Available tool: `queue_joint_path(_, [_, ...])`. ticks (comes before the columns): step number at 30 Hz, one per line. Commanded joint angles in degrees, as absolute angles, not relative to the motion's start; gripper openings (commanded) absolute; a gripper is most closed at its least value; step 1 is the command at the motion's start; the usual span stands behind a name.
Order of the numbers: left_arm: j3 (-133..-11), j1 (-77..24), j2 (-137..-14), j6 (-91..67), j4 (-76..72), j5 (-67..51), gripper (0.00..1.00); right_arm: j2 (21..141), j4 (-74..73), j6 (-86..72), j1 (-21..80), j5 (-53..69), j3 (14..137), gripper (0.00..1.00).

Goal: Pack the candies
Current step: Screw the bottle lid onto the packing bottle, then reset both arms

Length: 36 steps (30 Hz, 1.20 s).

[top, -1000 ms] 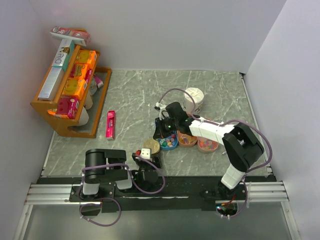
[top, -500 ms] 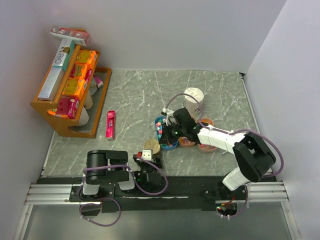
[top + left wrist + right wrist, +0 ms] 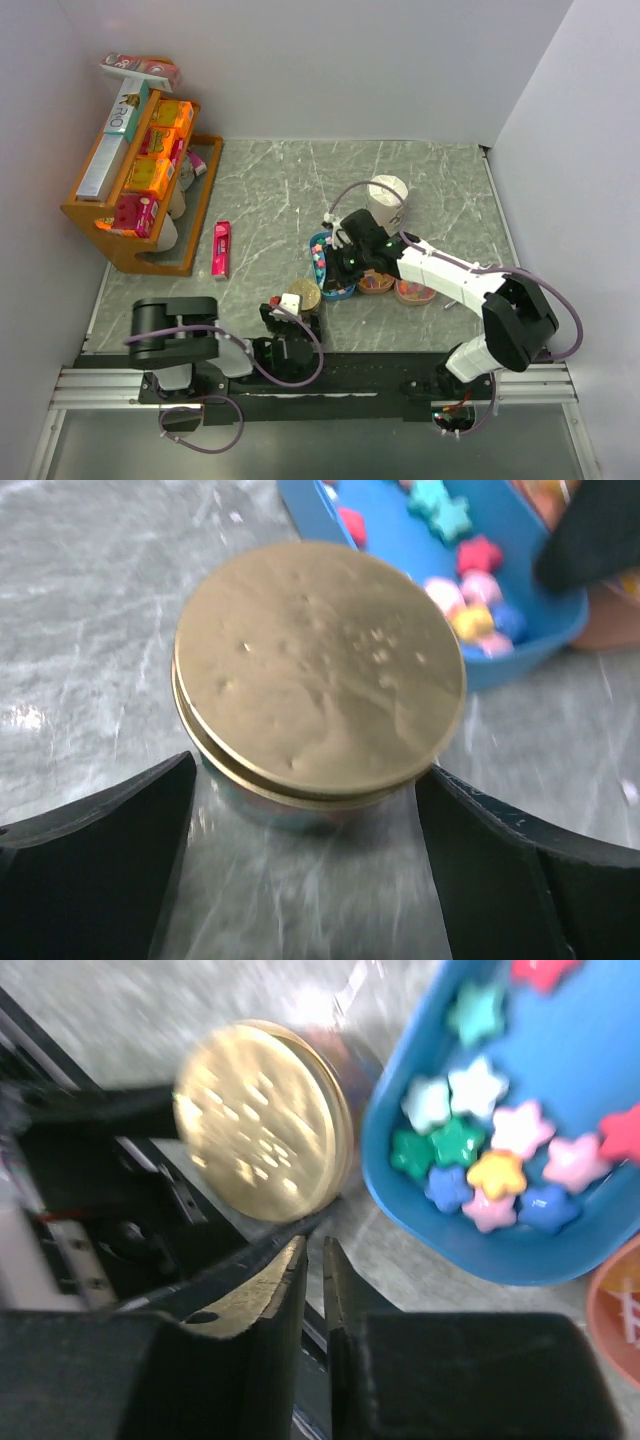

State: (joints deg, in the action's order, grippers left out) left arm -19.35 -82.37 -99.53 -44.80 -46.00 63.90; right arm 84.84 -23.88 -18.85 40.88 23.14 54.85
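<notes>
The candies (image 3: pixel 480 1160) are small coloured stars lying in a blue dish (image 3: pixel 420 1230); they also show in the left wrist view as candies (image 3: pixel 470 560) and from above as candies (image 3: pixel 321 262). A jar with a gold lid (image 3: pixel 320 670) stands just ahead of my left gripper (image 3: pixel 305 772), whose fingers (image 3: pixel 100 880) spread wide on either side without touching it. My right gripper (image 3: pixel 314 1250) hovers by the dish's near rim, its jaws a thin slit apart with nothing between them. From above, the left gripper (image 3: pixel 285 312) sits in front of the jar (image 3: pixel 304 292) and the right gripper (image 3: pixel 340 266) over the dish.
Two orange-brown dishes (image 3: pixel 412 292) lie right of the blue one. A white cup (image 3: pixel 388 195) stands behind them. A flat pink packet (image 3: pixel 221 248) lies to the left, beside a wooden rack (image 3: pixel 135 250) holding orange boxes (image 3: pixel 150 175).
My left gripper has widened around the jar and its arm has swung left. The right gripper has slid toward the dish's near rim and its jaws have parted slightly.
</notes>
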Motion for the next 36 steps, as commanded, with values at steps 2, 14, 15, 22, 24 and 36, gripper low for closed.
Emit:
queue_joint_path(2, [-16.7,-83.5,-92.2,-52.0,-23.5,45.9,0.96,80.9,-29.1,-20.4,41.0,20.0,61.0,0.25])
queue_joint_path(14, [-27.0,-85.1,-76.8,-56.6,4.7,45.0,0.97,78.1,-36.5,-27.9,41.0,15.0,69.5,0.4])
queue_joint_path(15, [-27.6,-85.3,-76.0,-57.6,6.3,45.8,0.96,77.8,-36.9,-28.6,41.0,14.3,69.9,0.4])
queue_joint_path(22, [-27.9,-87.7,-63.3,-64.0,13.9,47.0,0.96,75.3,-41.1,-32.5,41.0,9.0,72.4,0.43])
queue_joint_path(24, [-28.8,-89.4,-60.0,-63.8,17.4,49.4,0.96,74.9,-42.7,-33.7,41.0,6.9,73.8,0.43])
queue_joint_path(36, [-36.8,-89.9,-46.7,-54.6,28.3,57.8,0.96,68.5,-40.8,-39.6,41.0,1.0,68.4,0.44])
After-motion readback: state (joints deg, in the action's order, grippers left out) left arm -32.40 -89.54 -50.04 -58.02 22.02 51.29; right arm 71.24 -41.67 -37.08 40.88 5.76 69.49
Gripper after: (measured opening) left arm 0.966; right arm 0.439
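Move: Between the left hand's wide-open fingers, the lidded bottle has its middle about 2 cm ahead and 1 cm above, neither left nor right. From this hand the blue tray is some 10 cm ahead, 6 cm right and slightly lower. The bottle lies about 5 cm left, 1 cm ahead and 7 cm below the right hand; from there the blue tray is 8 cm ahead, 1 cm right, and the orange tray 9 cm ahead, 8 cm right, both roughly 9 cm down. Backing off the bottle towards its base almost level for about 5 cm, the left hand keeps its fingers wide open, swings clockwise and tips them down, then climbs to some 12 cm above its start. The right hand lifts just as high away from the lid, drifting right and a little forward, turning clockwise about 25 degrees as its nearly shut fingers part to less than half open. ##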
